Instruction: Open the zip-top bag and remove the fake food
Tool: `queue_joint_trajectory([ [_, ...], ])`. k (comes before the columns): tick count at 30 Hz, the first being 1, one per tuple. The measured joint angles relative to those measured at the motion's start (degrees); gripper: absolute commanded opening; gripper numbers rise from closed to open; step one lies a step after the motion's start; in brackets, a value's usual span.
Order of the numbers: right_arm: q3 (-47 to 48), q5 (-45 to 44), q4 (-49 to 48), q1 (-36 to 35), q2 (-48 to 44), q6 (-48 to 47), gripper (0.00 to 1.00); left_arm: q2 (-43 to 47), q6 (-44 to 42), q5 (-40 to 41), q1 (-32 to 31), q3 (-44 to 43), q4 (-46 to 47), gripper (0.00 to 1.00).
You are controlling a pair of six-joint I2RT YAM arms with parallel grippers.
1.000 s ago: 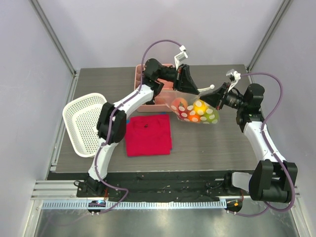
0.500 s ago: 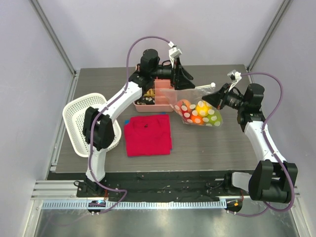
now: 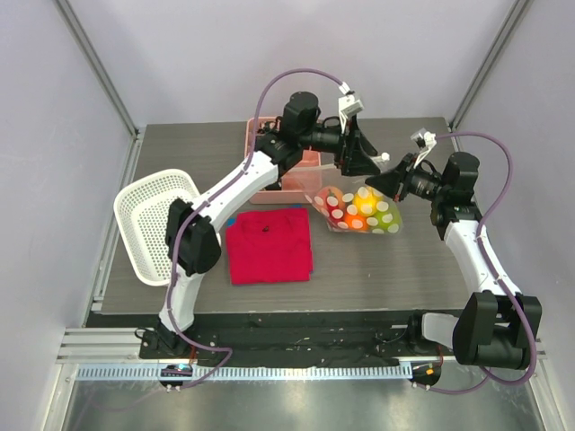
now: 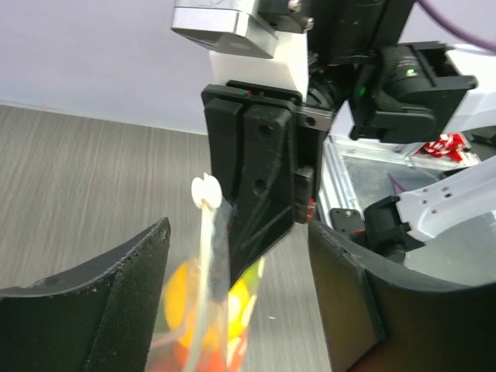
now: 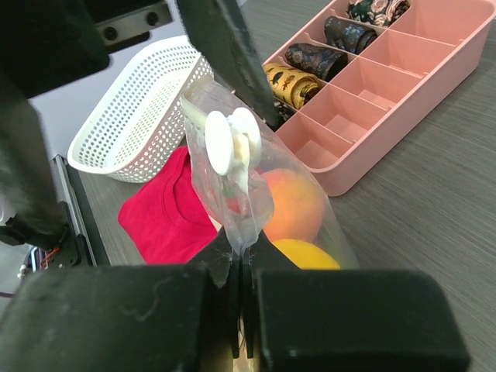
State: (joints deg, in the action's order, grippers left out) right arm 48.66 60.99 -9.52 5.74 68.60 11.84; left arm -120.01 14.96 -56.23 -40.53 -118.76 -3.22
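The zip-top bag [image 3: 359, 209], clear with white dots, hangs just above the table from my right gripper [image 3: 395, 180]. In the right wrist view that gripper [image 5: 242, 260] is shut on the bag's top edge [image 5: 236, 209], just below the white slider [image 5: 229, 139]. The fake food shows through the plastic: a peach [image 5: 291, 203] and a yellow fruit [image 5: 304, 252]. My left gripper [image 3: 362, 162] is open. Its fingers [image 4: 116, 310] stand on either side of the bag's top edge and slider [image 4: 205, 190] without touching them, facing the right gripper's black fingers.
A pink divided tray [image 5: 403, 101] with dark and gold pieces stands behind the bag, partly under the left arm. A red folded cloth [image 3: 269, 244] lies at centre left. A white lattice basket [image 3: 153, 224] sits at the table's left edge.
My left gripper has opened and swung right, a little way from above the middle of the bag's top edge toward the slider end near the right gripper. The right gripper has kept its hold and place.
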Motion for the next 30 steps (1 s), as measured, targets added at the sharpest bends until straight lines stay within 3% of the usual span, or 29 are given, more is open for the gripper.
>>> queue_joint_trajectory([
  [2,0.0,0.3,0.2,0.0,0.0,-0.1,0.01,-1.4,-0.4,0.7,-0.4,-1.8,-1.1,0.57],
  [12,0.0,0.7,0.3,-0.4,0.0,-0.5,0.01,-5.7,0.0,3.3,-0.5,-7.2,-3.5,0.44],
  [21,0.0,0.7,0.8,-0.8,0.0,-1.0,0.01,-6.1,2.4,3.2,-0.6,-8.6,-3.0,0.39],
  [23,0.0,0.7,0.9,-0.8,0.0,-1.0,0.01,-6.3,2.7,3.2,-0.6,-8.7,-3.0,0.33],
  [24,0.0,0.7,1.0,-0.9,0.0,-1.0,0.01,-6.3,2.7,3.2,-0.7,-8.7,-2.9,0.24],
  [25,0.0,0.7,1.0,-0.9,0.0,-1.0,0.01,-6.4,2.8,3.2,-0.7,-8.7,-2.9,0.05],
  [30,0.0,0.7,1.1,-1.0,0.0,-1.2,0.02,-6.7,3.2,3.2,-0.7,-8.9,-2.9,0.0],
])
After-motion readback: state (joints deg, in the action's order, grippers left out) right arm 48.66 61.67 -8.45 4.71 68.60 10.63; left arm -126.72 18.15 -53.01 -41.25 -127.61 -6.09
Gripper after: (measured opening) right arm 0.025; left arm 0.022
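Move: The white zip slider stands just off the open left fingertips, about 2 cm to their right, 1 cm farther out and 1 cm lower. It is some 6 cm above the right fingertips, about 1 cm beyond them. From the left hand, the fake food is roughly 13 cm below, 4 cm back and 1 cm left; the pink organizer lies about 15 cm ahead, 19 cm left and well below. The zip slider is what the left hand takes: its open fingers ease about 2 cm forward and 2 cm right, sinking about 1 cm, until they straddle it, then close nearly shut, pinching it between the tips. Close below, the right hand all but stays put, its fingers still clamped on the bag's top edge. ##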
